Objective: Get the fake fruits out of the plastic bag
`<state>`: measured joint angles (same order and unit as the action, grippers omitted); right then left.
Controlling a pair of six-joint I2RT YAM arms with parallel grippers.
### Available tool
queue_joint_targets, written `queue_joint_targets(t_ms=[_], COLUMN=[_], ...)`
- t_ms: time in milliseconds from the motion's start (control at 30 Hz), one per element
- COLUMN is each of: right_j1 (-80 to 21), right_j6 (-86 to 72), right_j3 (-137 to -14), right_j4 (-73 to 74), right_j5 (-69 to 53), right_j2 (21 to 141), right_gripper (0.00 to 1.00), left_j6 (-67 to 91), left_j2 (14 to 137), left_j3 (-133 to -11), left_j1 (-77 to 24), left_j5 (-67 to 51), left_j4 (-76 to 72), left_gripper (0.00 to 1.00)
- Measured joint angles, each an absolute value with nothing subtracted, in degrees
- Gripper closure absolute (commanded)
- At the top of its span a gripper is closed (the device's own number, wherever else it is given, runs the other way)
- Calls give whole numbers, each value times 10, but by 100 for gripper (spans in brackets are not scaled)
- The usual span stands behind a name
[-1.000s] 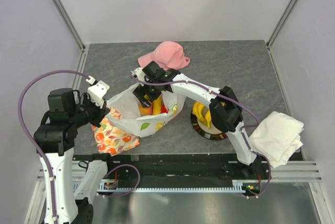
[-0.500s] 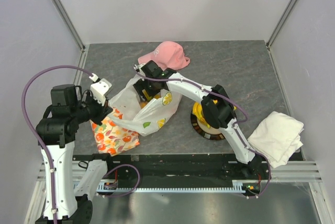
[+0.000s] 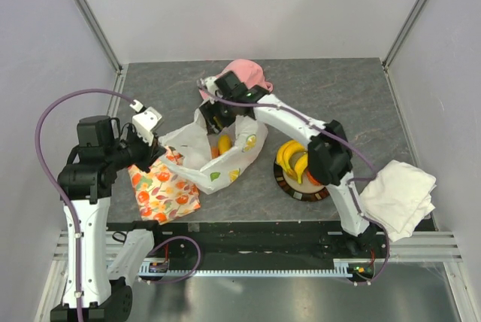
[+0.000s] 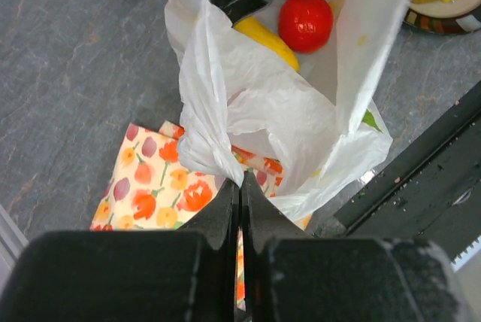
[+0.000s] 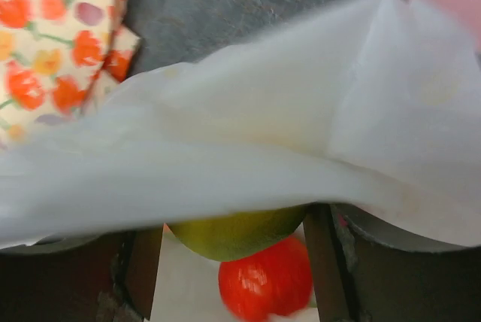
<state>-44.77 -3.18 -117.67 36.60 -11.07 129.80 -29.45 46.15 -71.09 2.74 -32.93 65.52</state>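
Observation:
The white plastic bag [image 3: 214, 164] lies open at mid-table. My left gripper [image 3: 155, 148] is shut on its left edge; in the left wrist view the fingertips [image 4: 241, 180] pinch the bunched film of the bag [image 4: 263, 111]. My right gripper [image 3: 219, 116] hangs over the bag's far rim. In the right wrist view a yellow-green fruit [image 5: 237, 232] fills the gap between its fingers [image 5: 322, 250], with a red round fruit [image 5: 267, 283] below and blurred bag film [image 5: 225, 156] across the front. The left wrist view shows the red fruit [image 4: 306, 21] and a yellow fruit [image 4: 264, 38] inside.
A dark round plate [image 3: 289, 186] with yellow bananas [image 3: 291, 158] stands right of the bag. A pink cap [image 3: 252, 74] lies behind my right gripper. An orange-flowered cloth [image 3: 161, 192] lies under the bag's left side. A folded white cloth [image 3: 398, 195] is at the right edge.
My right gripper has drawn back from deep in the bag toward the pink cap, to the bag's far rim. The bag's mouth has opened up. My left gripper keeps its hold.

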Motion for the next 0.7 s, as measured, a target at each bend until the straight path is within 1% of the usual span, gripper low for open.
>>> queue_joint_targets(t_ms=[200,300,400,600,700], right_j1=[-410,-413,-415,-394,-384], right_j6=[32,72,113,224,303], right_j3=[-1131,-1118,-1096,-1023,-947], right_j4=[395,424,462,562,611], right_j5=[-226,-270,-299,-281,-250], right_j2=[1122,1055,1009,921,834], right_gripper=[55,57,56,55,55], left_j6=[-264,-241,-222,-198,-187], left_j2=[503,527,541,541,540], left_j3=[-708,-710,-711,-714,-714], left_j1=[27,27,27,27,27], left_j5=[-336,-336,-336,-338,-341], left_j4=[585,551,519,484,471], left_gripper=[99,98,98,99,99])
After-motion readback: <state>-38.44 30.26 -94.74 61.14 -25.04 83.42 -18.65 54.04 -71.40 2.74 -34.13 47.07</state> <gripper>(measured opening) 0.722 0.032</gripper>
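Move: The right hand, down inside the plastic bag, already grips a large yellow fruit. The plate it is bound for lies about 30 cm to its right, 15 cm back and 7 cm lower; the bananas on it are some 25 cm right and 8 cm back, and the pink cap about 8 cm right and 18 cm ahead. From the left hand, which still pinches the bag's rim, the bag's middle lies about 13 cm right, 12 cm ahead and 18 cm below. Straight up first and then swinging right and back, the right hand draws the yellow fruit out of the bag by some 18 cm and carries it towards the plate, ending about 17 cm right, its wrist turning roughly 30 degrees counter-clockwise and its grip kept. The left hand keeps the rim pinched and pulls it about 7 cm forward, rising slightly. ##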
